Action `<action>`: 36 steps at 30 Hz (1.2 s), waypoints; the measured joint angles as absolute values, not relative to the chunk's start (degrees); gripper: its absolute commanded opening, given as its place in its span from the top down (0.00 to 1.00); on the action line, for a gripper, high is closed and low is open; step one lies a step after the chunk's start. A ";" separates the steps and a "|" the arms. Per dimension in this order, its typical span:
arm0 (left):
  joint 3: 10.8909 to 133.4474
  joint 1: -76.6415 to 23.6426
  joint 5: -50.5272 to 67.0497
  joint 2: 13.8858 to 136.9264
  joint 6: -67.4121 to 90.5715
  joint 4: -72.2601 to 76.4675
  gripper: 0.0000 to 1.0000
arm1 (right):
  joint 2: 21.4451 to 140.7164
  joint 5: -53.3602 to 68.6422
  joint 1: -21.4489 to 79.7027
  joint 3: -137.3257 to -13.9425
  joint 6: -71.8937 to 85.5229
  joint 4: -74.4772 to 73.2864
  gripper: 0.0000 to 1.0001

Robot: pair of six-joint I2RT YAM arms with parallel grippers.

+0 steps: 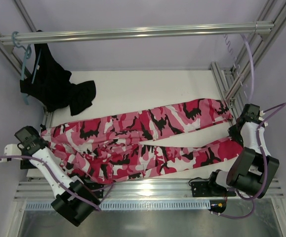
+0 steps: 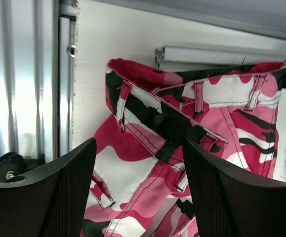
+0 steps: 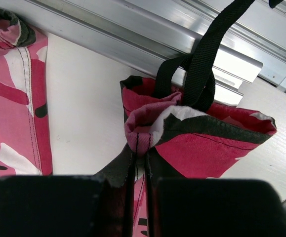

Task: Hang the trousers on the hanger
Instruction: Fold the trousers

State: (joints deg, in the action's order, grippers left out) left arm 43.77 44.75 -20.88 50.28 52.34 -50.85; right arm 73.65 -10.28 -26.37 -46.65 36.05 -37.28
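Note:
The camouflage trousers [image 1: 147, 138] lie spread across the white table, waist at the left, legs running right. My left gripper [image 1: 40, 142] hovers open over the waistband [image 2: 182, 113], its fingers [image 2: 68, 187] apart with only cloth below them. At the far right end, my right gripper [image 1: 233, 131] is shut on the hem of one trouser leg [image 3: 202, 143], which bunches up just past the fingertips of the right gripper [image 3: 145, 170]. A black strap [image 3: 202, 64] rises from that hem. The pale hanger [image 1: 230, 49] shows only faintly, hanging from the right end of the rail.
A metal rail [image 1: 133, 33] crosses the back. A teal hanger [image 1: 23, 54] with a black garment [image 1: 59, 89] hangs at its left end, the garment reaching down onto the table. Aluminium frame bars [image 1: 222, 84] edge the table on the right and front.

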 measured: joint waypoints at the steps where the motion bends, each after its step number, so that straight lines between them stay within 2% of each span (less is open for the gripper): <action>1: 42.94 45.84 -19.20 50.35 51.79 -50.11 0.29 | 73.65 -10.24 -26.37 -46.65 36.05 -37.30 0.96; 7: 41.47 46.68 -11.29 54.17 49.23 -45.56 0.31 | 73.65 -9.80 -26.37 -46.65 36.03 -37.28 0.97; 15: 39.77 46.70 -6.44 55.42 47.68 -40.71 0.46 | 73.69 -9.74 -26.37 -46.65 36.03 -37.26 0.96; 19: 37.32 46.70 -5.34 54.57 47.37 -38.94 0.48 | 74.02 -9.67 -26.37 -46.65 36.03 -37.21 0.96; 22: 36.99 46.70 -5.08 54.63 47.27 -38.98 0.57 | 74.04 -9.67 -26.39 -46.65 36.03 -37.19 0.96; 25: 36.99 46.70 -5.10 54.63 47.20 -38.96 0.77 | 74.22 -9.67 -26.48 -46.65 36.03 -37.17 0.96; 26: 36.99 46.70 -5.13 54.63 47.07 -38.92 0.88 | 74.28 -9.67 -26.50 -46.65 36.03 -37.17 0.96; 28: 36.95 46.70 -5.23 54.63 46.89 -38.83 1.00 | 74.28 -9.67 -26.52 -46.65 36.01 -37.17 0.96; 36: 37.08 46.70 -7.62 53.23 46.78 -39.92 1.00 | 74.28 -9.69 -26.74 -46.65 35.83 -37.19 0.96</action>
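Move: The black buckle on the trousers' near waistband lies about 4 cm ahead of the left hand, level sideways and 4 cm below. The waistband's far end is some 14 cm ahead, 3 cm left; the side rail's near end is about 3 cm ahead and 7 cm left. The black garment's lying end is roughly 27 cm ahead, 13 cm right. From the right hand, the buckle is some 88 cm left, 7 cm back, near level. The left fingers shut from wide open and pinch the waistband cloth just beside the black buckle, after the hand has gone about 4 cm forward and 4 cm down onto it, turning some 10 degrees clockwise. Once shut, the hand just begins to ease back. The right hand stays put, keeping its pinch on the far trouser leg's end. ##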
